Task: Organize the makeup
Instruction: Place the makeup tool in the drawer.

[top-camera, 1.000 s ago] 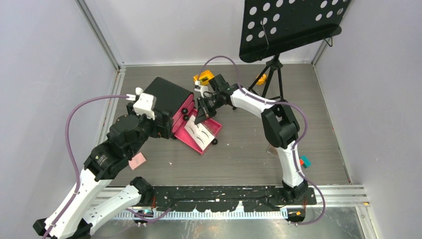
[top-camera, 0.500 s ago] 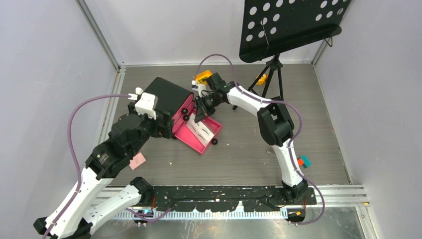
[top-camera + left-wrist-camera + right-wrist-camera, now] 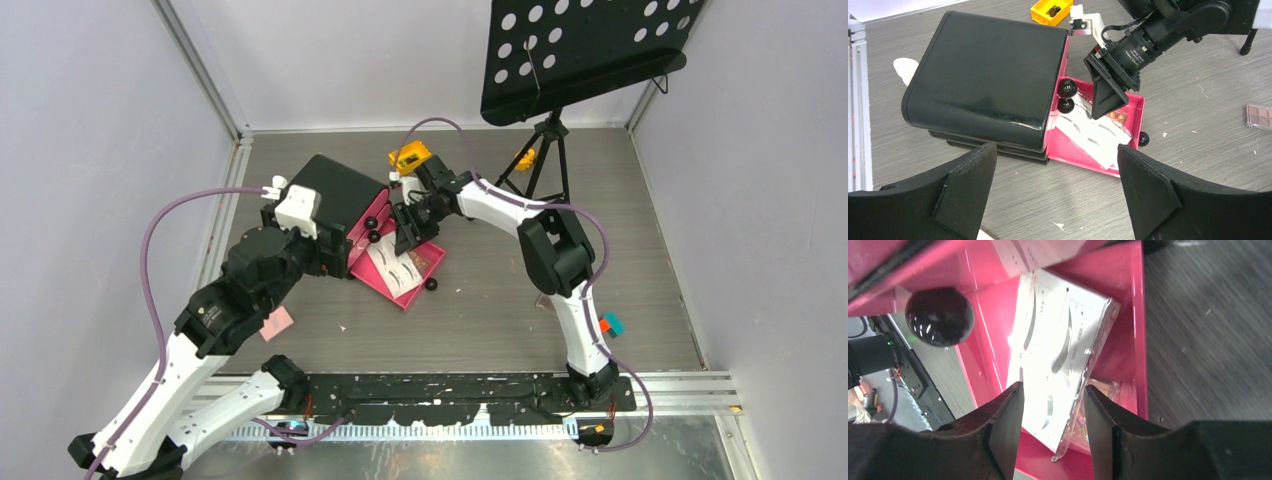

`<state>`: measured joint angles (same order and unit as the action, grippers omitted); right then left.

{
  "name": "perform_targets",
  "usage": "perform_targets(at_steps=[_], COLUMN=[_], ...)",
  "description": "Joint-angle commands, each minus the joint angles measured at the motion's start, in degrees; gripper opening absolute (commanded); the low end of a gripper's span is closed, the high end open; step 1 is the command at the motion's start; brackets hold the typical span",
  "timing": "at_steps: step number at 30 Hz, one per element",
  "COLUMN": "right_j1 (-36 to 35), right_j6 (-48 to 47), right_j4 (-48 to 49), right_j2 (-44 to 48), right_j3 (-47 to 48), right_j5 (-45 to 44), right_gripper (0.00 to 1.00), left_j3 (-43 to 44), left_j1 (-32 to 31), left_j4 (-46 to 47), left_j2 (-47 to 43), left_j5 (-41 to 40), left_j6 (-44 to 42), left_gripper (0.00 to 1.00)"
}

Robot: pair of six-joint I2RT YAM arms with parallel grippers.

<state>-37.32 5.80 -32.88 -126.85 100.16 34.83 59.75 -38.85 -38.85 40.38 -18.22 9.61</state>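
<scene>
The black chest (image 3: 335,200) has its lowest pink drawer (image 3: 432,256) pulled out. In that drawer lies the white eyebrow card (image 3: 1053,355) on top of an orange-brown packet (image 3: 1110,390). My right gripper (image 3: 1053,392) hangs just over the card with its jaws apart, and the card lies free below them. From above, the right gripper (image 3: 408,233) is at the drawer's far end, beside the black drawer knobs (image 3: 1066,96). My left gripper (image 3: 1055,150) is wide open and holds nothing, hovering over bare table on the near side of the chest.
A yellow block (image 3: 410,157) lies behind the chest, and a brown palette (image 3: 1259,116) lies to the right. A pink pad (image 3: 275,323) and a teal block (image 3: 611,323) lie near the front. The black music stand (image 3: 580,50) stands at the back right.
My right gripper's jaws have gone from shut to apart over the drawer, and the eyebrow card now lies loose in it. The left arm has barely moved.
</scene>
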Motion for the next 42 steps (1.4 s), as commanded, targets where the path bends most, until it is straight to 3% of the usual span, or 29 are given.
perform_targets(at_steps=[1,10,15,28,34,38,42], right_j1=[-0.2,-1.0,-1.8,-1.8,-1.3,-0.6,-0.6], right_j6=[0.2,2.5,4.2,12.0,12.9,8.3,1.2], right_j4=[2.9,4.3,5.6,12.4,-0.6,-14.7,-15.4], right_j2=[6.7,5.0,7.0,38.4,45.4,42.4,46.0], right_j3=[-1.9,-2.0,-4.0,-36.0,-40.9,-36.9,-39.4], right_j5=[-1.0,2.1,-3.4,-31.9,-47.9,-52.0,-53.2], right_gripper=[0.53,0.53,0.52,0.63,0.74,0.75,0.76], left_j3=[-0.2,-0.4,-0.3,-1.5,-1.8,-1.3,-0.8], left_j1=[0.4,0.3,0.3,0.3,0.4,0.4,0.3], left_j4=[2.2,2.3,2.4,4.6,5.0,5.4,5.3], left_j2=[0.1,0.6,0.6,1.5,2.0,2.9,3.9], left_j5=[0.7,1.0,0.9,1.8,2.6,4.1,6.0], left_j6=[-0.6,-0.6,-0.7,-0.7,-1.0,-1.5,-2.9], left_gripper=[0.92,0.92,0.92,0.93,0.93,0.95,0.95])
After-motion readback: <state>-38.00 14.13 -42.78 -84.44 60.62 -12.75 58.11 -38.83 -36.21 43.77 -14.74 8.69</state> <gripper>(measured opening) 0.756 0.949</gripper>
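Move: The makeup palette lies about 34 cm to the right of the right hand and 15 cm back, some 5 cm lower. The red block is about 41 cm right and 19 back. The white stencil sheet is already in the drawer, roughly 4 cm below that hand, 5 cm back and 2 cm left. The open drawer's black knob is 9 cm back and 6 right. From the left hand the palette is about 44 cm right, 4 back and 29 below. The stencil sheet is left in the open drawer: the empty right hand lingers just over it, then sweeps some 22 cm right and about 8 cm back towards the makeup palette, arching up over the drawer's rim and sinking again. The wrist turns clockwise and swings the fingers from slanting left to pointing more steeply down, while they spread from half to three-quarters open. ##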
